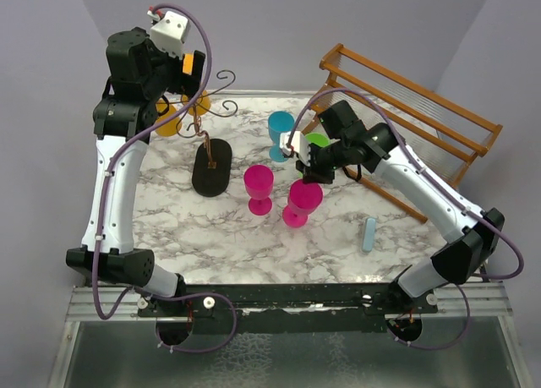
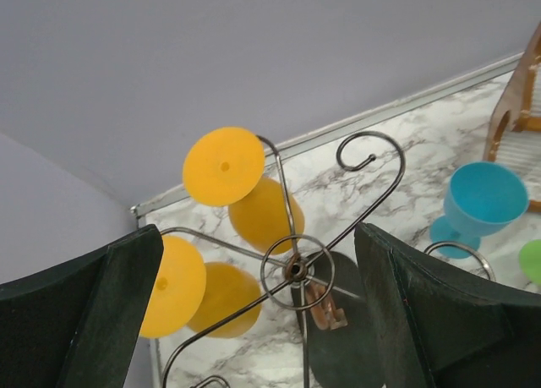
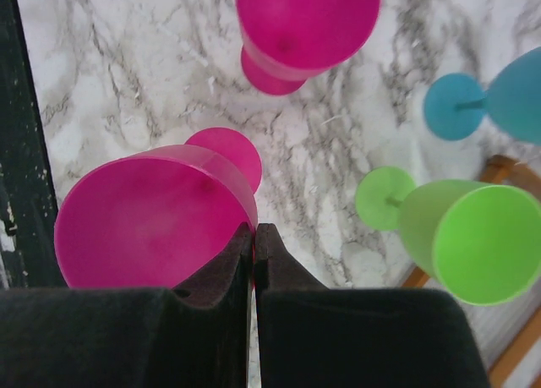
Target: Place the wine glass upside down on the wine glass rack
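My right gripper (image 3: pixel 254 229) is shut on the rim of a magenta wine glass (image 3: pixel 152 219), one finger inside the bowl and one outside. That glass (image 1: pixel 302 200) hangs above mid-table from the right gripper (image 1: pixel 308 170). A second magenta glass (image 1: pixel 259 185) stands just left of it. The wine glass rack (image 1: pixel 203 139), a thin dark wire tree on a black oval base (image 1: pixel 210 166), stands at the back left. Two yellow glasses (image 2: pixel 224 166) (image 2: pixel 173 282) hang upside down from its arms. My left gripper (image 2: pixel 258 312) hovers open above the rack's hub (image 2: pixel 296 270), holding nothing.
A teal glass (image 1: pixel 280 130) and a green glass (image 1: pixel 318 140) stand behind the right gripper. A brown wooden slatted rack (image 1: pixel 406 109) fills the back right. A small light blue object (image 1: pixel 369 234) lies on the marble top (image 1: pixel 211 236) toward the front right.
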Robot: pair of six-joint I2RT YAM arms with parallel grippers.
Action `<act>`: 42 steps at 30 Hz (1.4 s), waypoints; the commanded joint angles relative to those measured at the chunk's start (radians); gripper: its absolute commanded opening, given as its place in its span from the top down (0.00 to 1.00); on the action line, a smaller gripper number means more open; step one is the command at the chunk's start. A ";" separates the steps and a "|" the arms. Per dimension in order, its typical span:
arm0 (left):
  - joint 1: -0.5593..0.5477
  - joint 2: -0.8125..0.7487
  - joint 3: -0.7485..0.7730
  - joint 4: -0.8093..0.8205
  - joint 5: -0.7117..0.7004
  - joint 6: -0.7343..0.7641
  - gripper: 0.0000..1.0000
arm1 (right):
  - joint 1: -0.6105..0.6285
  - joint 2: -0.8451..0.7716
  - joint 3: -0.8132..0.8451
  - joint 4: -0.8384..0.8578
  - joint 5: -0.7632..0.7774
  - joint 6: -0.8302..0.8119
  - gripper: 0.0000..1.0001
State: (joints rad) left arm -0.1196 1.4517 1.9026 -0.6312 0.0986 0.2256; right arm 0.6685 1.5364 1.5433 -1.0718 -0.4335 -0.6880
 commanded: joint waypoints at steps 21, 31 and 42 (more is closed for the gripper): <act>-0.028 0.187 0.176 0.244 0.666 -0.546 0.11 | -0.033 -0.084 0.574 0.202 0.223 0.086 0.99; -0.049 0.197 0.029 0.418 0.809 -0.716 0.19 | -0.034 -0.011 0.658 0.346 0.242 0.214 0.99; -0.060 0.148 -0.107 0.480 0.876 -0.736 0.30 | -0.033 -0.003 0.674 0.372 0.208 0.312 0.99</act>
State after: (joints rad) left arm -0.1726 1.6535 1.8145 -0.1967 0.9249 -0.5037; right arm 0.6392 1.5398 2.1788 -0.7467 -0.2066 -0.4332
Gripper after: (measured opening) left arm 0.707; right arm 0.019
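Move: The right hand already pinches the rim of the pink glass; the open left gripper it is brought to waits about 17 cm ahead, 42 left and 24 higher. From the right hand, the other pink glass stands 7 cm ahead and 16 left, the green glass 17 straight ahead, both 13 below. From the left hand, the held glass lies roughly 22 cm back, 40 right and 33 below, the rack some 4 ahead, 10 right and 20 below. Right hand lifts the still-pinched pink glass some 30 cm; left swings about 17 cm rightward towards its foot. ##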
